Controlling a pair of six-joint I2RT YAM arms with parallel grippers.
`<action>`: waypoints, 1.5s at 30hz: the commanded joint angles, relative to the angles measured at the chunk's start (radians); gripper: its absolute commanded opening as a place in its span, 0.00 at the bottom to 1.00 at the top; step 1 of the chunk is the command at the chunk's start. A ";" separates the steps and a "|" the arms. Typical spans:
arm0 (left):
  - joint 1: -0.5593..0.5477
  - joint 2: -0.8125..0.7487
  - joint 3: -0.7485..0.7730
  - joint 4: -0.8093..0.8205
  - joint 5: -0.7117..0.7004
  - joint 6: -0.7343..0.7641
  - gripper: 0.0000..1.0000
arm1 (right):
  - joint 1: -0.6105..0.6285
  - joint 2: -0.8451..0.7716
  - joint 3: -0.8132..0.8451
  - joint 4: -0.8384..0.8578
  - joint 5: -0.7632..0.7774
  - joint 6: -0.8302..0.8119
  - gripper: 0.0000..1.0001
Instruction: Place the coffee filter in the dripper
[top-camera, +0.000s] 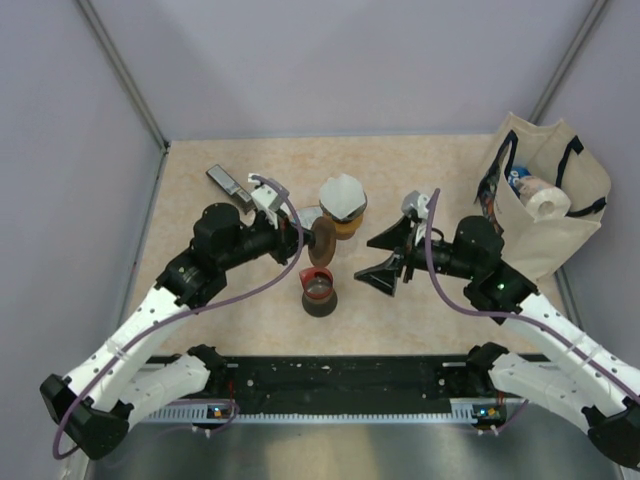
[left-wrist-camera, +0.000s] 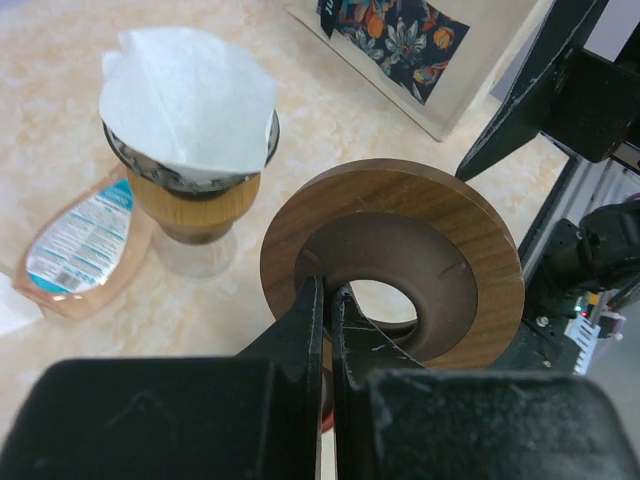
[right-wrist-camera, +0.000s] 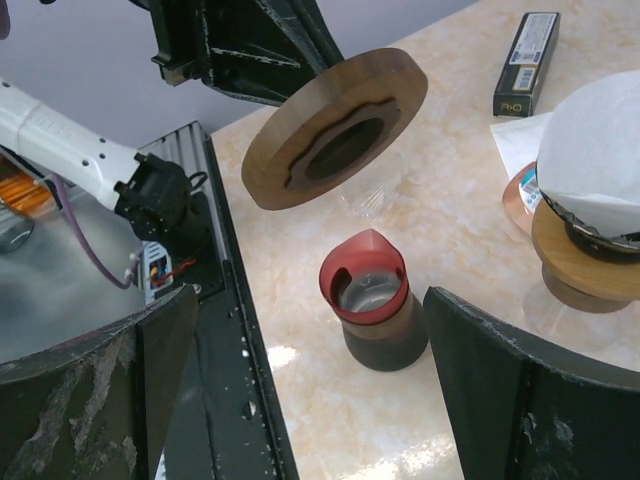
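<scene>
The white coffee filter (top-camera: 343, 195) (left-wrist-camera: 190, 105) (right-wrist-camera: 600, 150) sits in the top of what looks like the dripper (top-camera: 346, 226) (left-wrist-camera: 205, 205) (right-wrist-camera: 585, 265), a cup with a dark rim, a wooden band and a clear glass foot. My left gripper (top-camera: 300, 240) (left-wrist-camera: 330, 300) is shut on the inner edge of a round wooden ring (top-camera: 322, 243) (left-wrist-camera: 470, 240) (right-wrist-camera: 270, 160). It holds the ring on edge in the air, just in front of the dripper and slightly to its left. My right gripper (top-camera: 388, 258) (right-wrist-camera: 310, 330) stands wide open and holds nothing. It points left toward the ring.
A dark cup with a red lid (top-camera: 320, 290) (right-wrist-camera: 370, 300) stands below the ring. A copper pouch (left-wrist-camera: 85, 250) (right-wrist-camera: 520, 195) lies by the dripper, and a black box (top-camera: 228, 182) (right-wrist-camera: 527, 62) lies at the back left. A tote bag (top-camera: 545, 200) stands at the right.
</scene>
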 joint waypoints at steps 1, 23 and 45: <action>-0.002 0.036 0.103 0.020 -0.022 0.137 0.00 | -0.007 0.014 0.088 0.023 0.006 0.053 0.95; -0.010 0.166 0.174 0.049 -0.176 0.026 0.00 | 0.049 0.401 0.450 -0.112 0.301 0.294 0.66; -0.010 0.111 0.221 -0.146 -0.422 -0.305 0.87 | 0.112 0.383 0.423 -0.072 0.326 -0.438 0.00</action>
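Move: Held by its rim in the left hand, the wooden ring has its middle some 10 cm left of the open right hand, 4 cm farther forward and about level. The dripper with the filter stands roughly 18 cm ahead of the right hand, 6 cm left and 11 cm lower; from the left hand it is about 14 cm ahead, 7 cm right and 11 cm lower. The red-rimmed cup is some 13 cm left of the right hand, 3 cm ahead and 19 cm down. Carrying the wooden ring forward about 6.5 cm, nearly level, the left hand brings it closer to the dripper while the right hand arcs up and over, some 11 cm forward and 5 cm left, sinks again and pinches the ring's right-hand rim. Only then do the left fingers open wide and let go, that hand swinging some 20 degrees counter-clockwise. ##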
